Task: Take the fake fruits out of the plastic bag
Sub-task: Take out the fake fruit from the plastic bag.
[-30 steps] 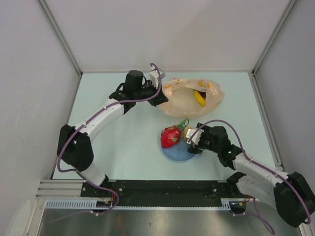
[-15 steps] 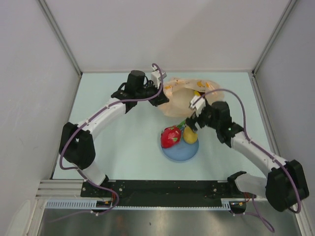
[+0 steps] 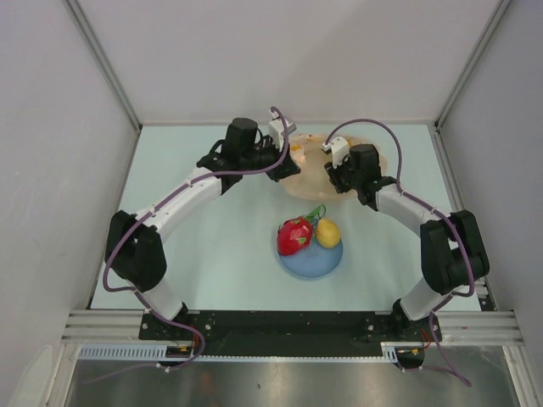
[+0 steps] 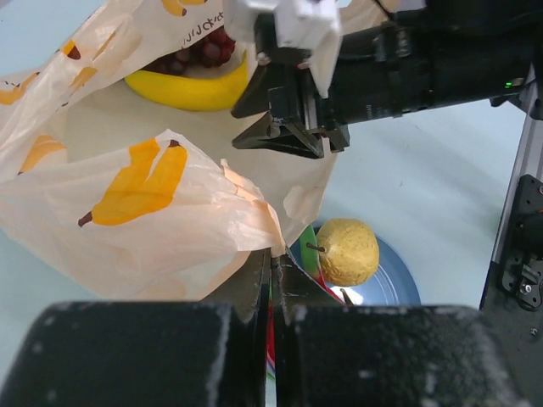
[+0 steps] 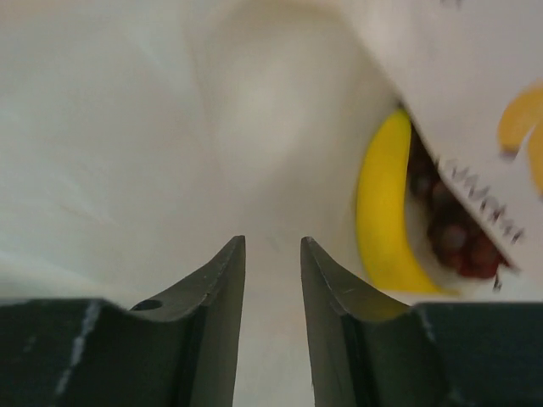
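Note:
The peach plastic bag [image 3: 307, 180] lies at the back of the table, its mouth held up. My left gripper [image 4: 271, 264] is shut on the bag's edge [image 4: 246, 222]. My right gripper [image 5: 271, 242] is inside the bag mouth, jaws narrowly open with nothing between them. A yellow banana [image 5: 382, 212] and dark grapes [image 5: 450, 222] lie just right of its fingers. From the left wrist view the banana [image 4: 187, 89] and grapes [image 4: 193, 52] show deep in the bag. The dragon fruit [image 3: 294, 236] and a yellow roundish fruit [image 3: 328, 232] rest on the blue plate [image 3: 310, 264].
The blue plate sits in front of the bag, near the table's middle. Grey walls close in the table on the left, back and right. The two arms arch in from either side and meet over the bag.
My right gripper left the yellow roundish fruit on the plate, swung back into the bag mouth, and its jaws narrowed. The left gripper kept its hold on the bag.

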You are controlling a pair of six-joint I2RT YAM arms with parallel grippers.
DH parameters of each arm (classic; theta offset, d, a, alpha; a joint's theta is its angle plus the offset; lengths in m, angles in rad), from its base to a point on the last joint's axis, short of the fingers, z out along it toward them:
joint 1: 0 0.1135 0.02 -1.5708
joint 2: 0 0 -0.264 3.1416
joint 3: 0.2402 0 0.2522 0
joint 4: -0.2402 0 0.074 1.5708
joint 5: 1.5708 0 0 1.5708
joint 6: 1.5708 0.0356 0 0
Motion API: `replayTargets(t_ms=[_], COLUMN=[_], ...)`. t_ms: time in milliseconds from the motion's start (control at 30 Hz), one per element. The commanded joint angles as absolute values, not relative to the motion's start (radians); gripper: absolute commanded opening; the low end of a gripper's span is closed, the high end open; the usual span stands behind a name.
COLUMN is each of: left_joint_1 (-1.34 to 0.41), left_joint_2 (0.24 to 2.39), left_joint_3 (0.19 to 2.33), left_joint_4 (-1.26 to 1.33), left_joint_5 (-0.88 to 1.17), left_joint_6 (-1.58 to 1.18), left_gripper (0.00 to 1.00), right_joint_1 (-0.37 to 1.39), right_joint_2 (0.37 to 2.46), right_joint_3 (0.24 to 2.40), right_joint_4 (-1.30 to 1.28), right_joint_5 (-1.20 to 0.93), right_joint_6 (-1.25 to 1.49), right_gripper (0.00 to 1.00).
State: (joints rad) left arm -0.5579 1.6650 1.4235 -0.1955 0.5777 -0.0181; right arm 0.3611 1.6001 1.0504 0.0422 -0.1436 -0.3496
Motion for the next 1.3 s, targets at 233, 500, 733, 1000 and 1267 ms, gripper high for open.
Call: replayTargets(t_ms=[233,500,733,1000,1267], left_joint_1=[-0.568,-0.591,-0.600,-0.600,-0.600], left_joint_2=[1.632,1.618,1.600,1.617,1.635], left_joint_3=[1.402,1.382,1.356,1.384,1.405], left_joint_4=[-0.156,-0.155,-0.164,-0.172,-0.178], left_joint_5=[0.592,0.578,0.574,0.575,0.572], left_joint_6=[-0.018,-0.009,-0.002,-0.003,0.025], left_gripper=[0.00,0.00,0.00,0.00,0.00], right_joint_1=[0.293,0.275,0.270,0.247,0.221], right_joint_2=[1.655,1.833,1.874,1.940,2.052], right_joint_3=[1.061,1.126,1.149,1.225,1.338], right_joint_4=[0.044,0.170,0.258,0.265,0.131], right_joint_5=[-0.087,0.057,0.104,0.092,0.041], right_joint_6=[-0.412,-0.509,-0.546,-0.535,-0.517], right_gripper=[0.38,0.50,0.59,0.62,0.65])
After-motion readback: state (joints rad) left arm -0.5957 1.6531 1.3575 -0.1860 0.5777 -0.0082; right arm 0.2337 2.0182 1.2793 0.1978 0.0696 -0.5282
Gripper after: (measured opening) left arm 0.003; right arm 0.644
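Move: The banana lies inside the open bag, about 12 cm ahead of the right hand, some 8 cm to its right and roughly 11 cm below. The grapes are tucked beside the banana, about 3 cm farther out and 3 cm more to the right. The yellow pear on the plate sits around 12 cm back, straight behind this hand and 10 cm lower. From the left hand the banana is some 18 cm ahead, 16 cm right and 21 cm below. Towards the banana and grapes in the bag goes the right hand: first a short dip back, right and down, then about 12 cm forward, drifting further right, ending some 7 cm lower. It rolls its left side down about 15 degrees, turns slightly clockwise, and opens its fingers from about a third to nearly two thirds. The left hand keeps the bag's edge pinched and eases about 2 cm back and down. ##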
